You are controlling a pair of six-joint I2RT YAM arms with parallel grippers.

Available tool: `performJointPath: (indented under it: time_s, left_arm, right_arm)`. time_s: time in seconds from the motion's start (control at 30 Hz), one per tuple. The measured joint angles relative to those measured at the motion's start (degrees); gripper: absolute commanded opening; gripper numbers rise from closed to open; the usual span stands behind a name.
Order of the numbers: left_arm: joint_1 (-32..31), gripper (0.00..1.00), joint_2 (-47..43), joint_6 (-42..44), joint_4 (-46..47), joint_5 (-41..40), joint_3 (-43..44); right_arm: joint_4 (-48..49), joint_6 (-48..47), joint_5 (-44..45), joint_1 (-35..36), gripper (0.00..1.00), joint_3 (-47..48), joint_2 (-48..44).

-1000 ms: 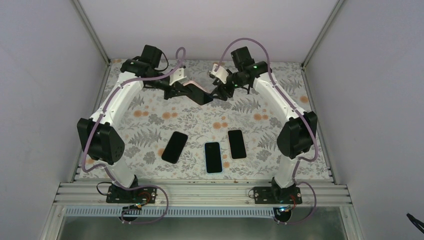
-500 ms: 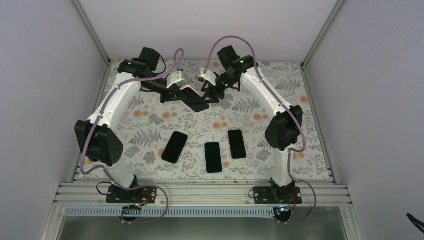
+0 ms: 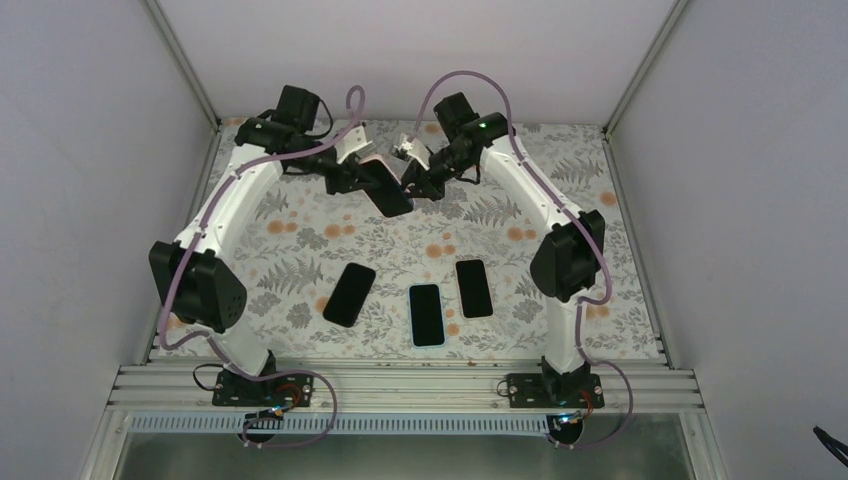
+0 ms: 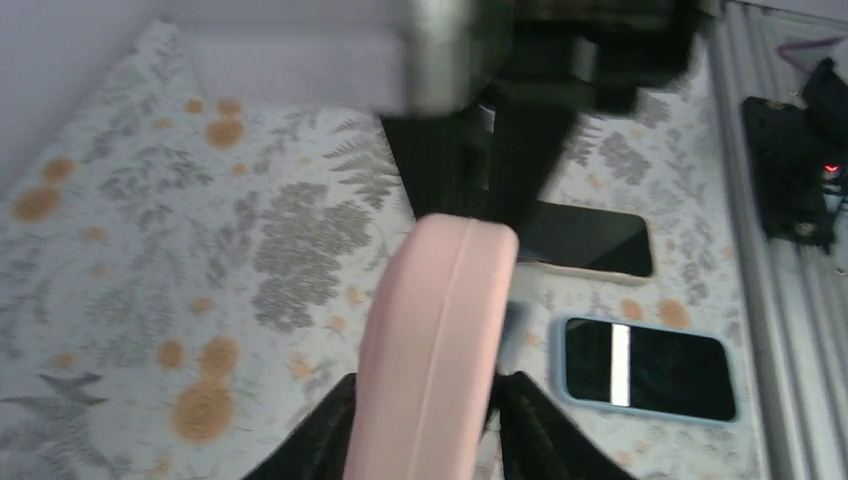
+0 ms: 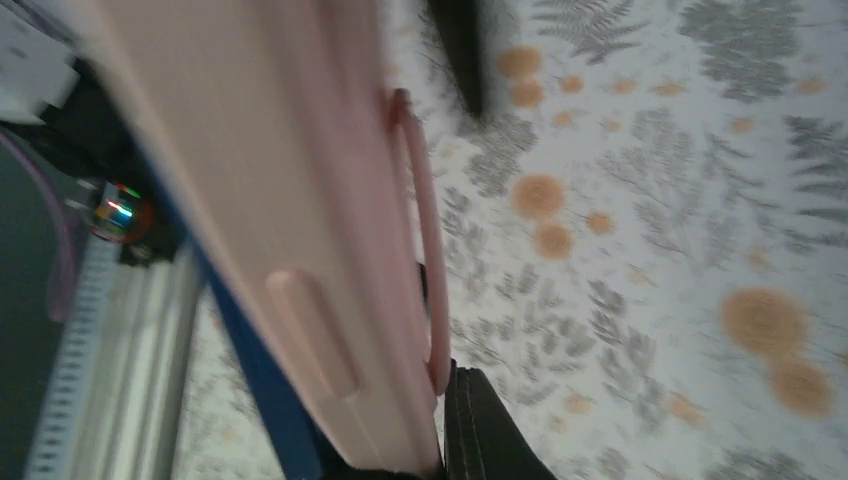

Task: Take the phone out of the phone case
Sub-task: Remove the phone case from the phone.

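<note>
A pink phone case (image 3: 374, 165) with the dark phone (image 3: 392, 197) in it hangs in the air over the back of the table, between both arms. My left gripper (image 3: 358, 176) is opening around the case; in the left wrist view its two black fingers (image 4: 322, 432) stand either side of the pink case's edge (image 4: 440, 330). My right gripper (image 3: 413, 178) is shut on the case's other end. In the right wrist view the pink case (image 5: 280, 210) fills the left side, a blue strip (image 5: 250, 360) runs along it, and one black finger (image 5: 490, 435) lies against its rim.
Three more phones lie flat on the flowered mat (image 3: 300, 225) near the front: a black one (image 3: 349, 294), one in a blue case (image 3: 426, 314) and one in a pale case (image 3: 474, 288). Grey walls close in the back and both sides.
The right arm swung left to the pink case and its gripper shut on the case's end. The left gripper has turned the phone steeper and drawn it slightly back.
</note>
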Motion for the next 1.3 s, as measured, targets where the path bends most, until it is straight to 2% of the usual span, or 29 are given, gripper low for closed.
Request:
performJointPath:
  time_s: [0.1, 0.13, 0.17, 0.27, 0.43, 0.53, 0.6, 0.73, 0.9, 1.1, 1.3]
  left_arm:
    - [-0.1, 0.72, 1.0, -0.3, 3.6, -0.7, 1.6]
    - [-0.2, 0.93, 0.7, -1.2, 6.4, -1.2, 1.2]
    - [-0.3, 0.99, -0.2, -1.2, 8.6, -1.6, 0.2]
    - [-0.9, 1.0, -4.3, -1.2, 14.4, -3.6, -2.5]
    - [-2.6, 1.0, -11.3, -2.6, 25.5, -8.5, -4.2]
    - [-2.6, 1.0, -15.1, -4.6, 32.6, -10.3, -7.5]
    - [-2.7, 1.0, -16.6, -6.7, 37.6, -11.0, -9.8]
    - [-6.3, 1.0, -16.4, -9.7, 47.6, -15.5, -14.8]
    - [-15.5, 1.0, -11.6, -11.0, 57.4, -25.1, -18.7]
    - [-17.0, 0.98, -5.7, -13.1, 64.5, -34.1, -18.7]
    - [-16.7, 0.95, -4.5, -13.6, 69.1, -40.3, -18.7]
  right_arm:
    - [2.4, 4.3, -2.7, 0.2, 0.03, -3.2, -0.9]
    - [3.2, 5.5, -3.8, 0.3, 0.03, -4.2, -1.5]
    - [4.2, 6.7, -4.3, 0.4, 0.03, -5.4, -2.5]
    - [6.6, 10.3, -5.4, 0.4, 0.03, -8.2, -5.5]
    - [16.3, 19.7, -7.2, -2.6, 0.03, -13.4, -12.8]
    - [22.3, 25.7, -3.4, -4.6, 0.03, -13.9, -15.6]
    - [26.4, 30.3, 2.3, -5.5, 0.03, -13.5, -16.4]
    - [29.9, 37.7, 14.6, -5.6, 0.03, -7.4, -13.8]
    - [32.8, 43.4, 24.5, -5.4, 0.03, -0.5, -8.6]
    - [32.7, 46.2, 28.6, -4.7, 0.03, 1.2, -6.3]
    - [32.7, 46.8, 28.9, -4.2, 0.03, 1.2, -6.2]
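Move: Between the two grippers hangs the phone in its pink case, its middle about 5 cm right of the left hand, 1 cm back and 3 cm lower. From the right hand, still pinching the case's edge, that middle is some 4 cm left and about level otherwise. Some 27 cm below the left hand lie a black phone 14 cm back, 3 cm left; a blue-framed one 19 cm back, 14 cm right; and a pink-framed one 13 cm back, 25 cm right. Letting go of the case, the left hand opens wide and rises about 13 cm with its fingers tipping up, then swings right, down and forward to end open close by the phone's lower end. The right hand keeps its pinch on the case edge and, after drawing back slightly, carries it up and forward, some 14 cm out, turning clockwise about 50 degrees. ##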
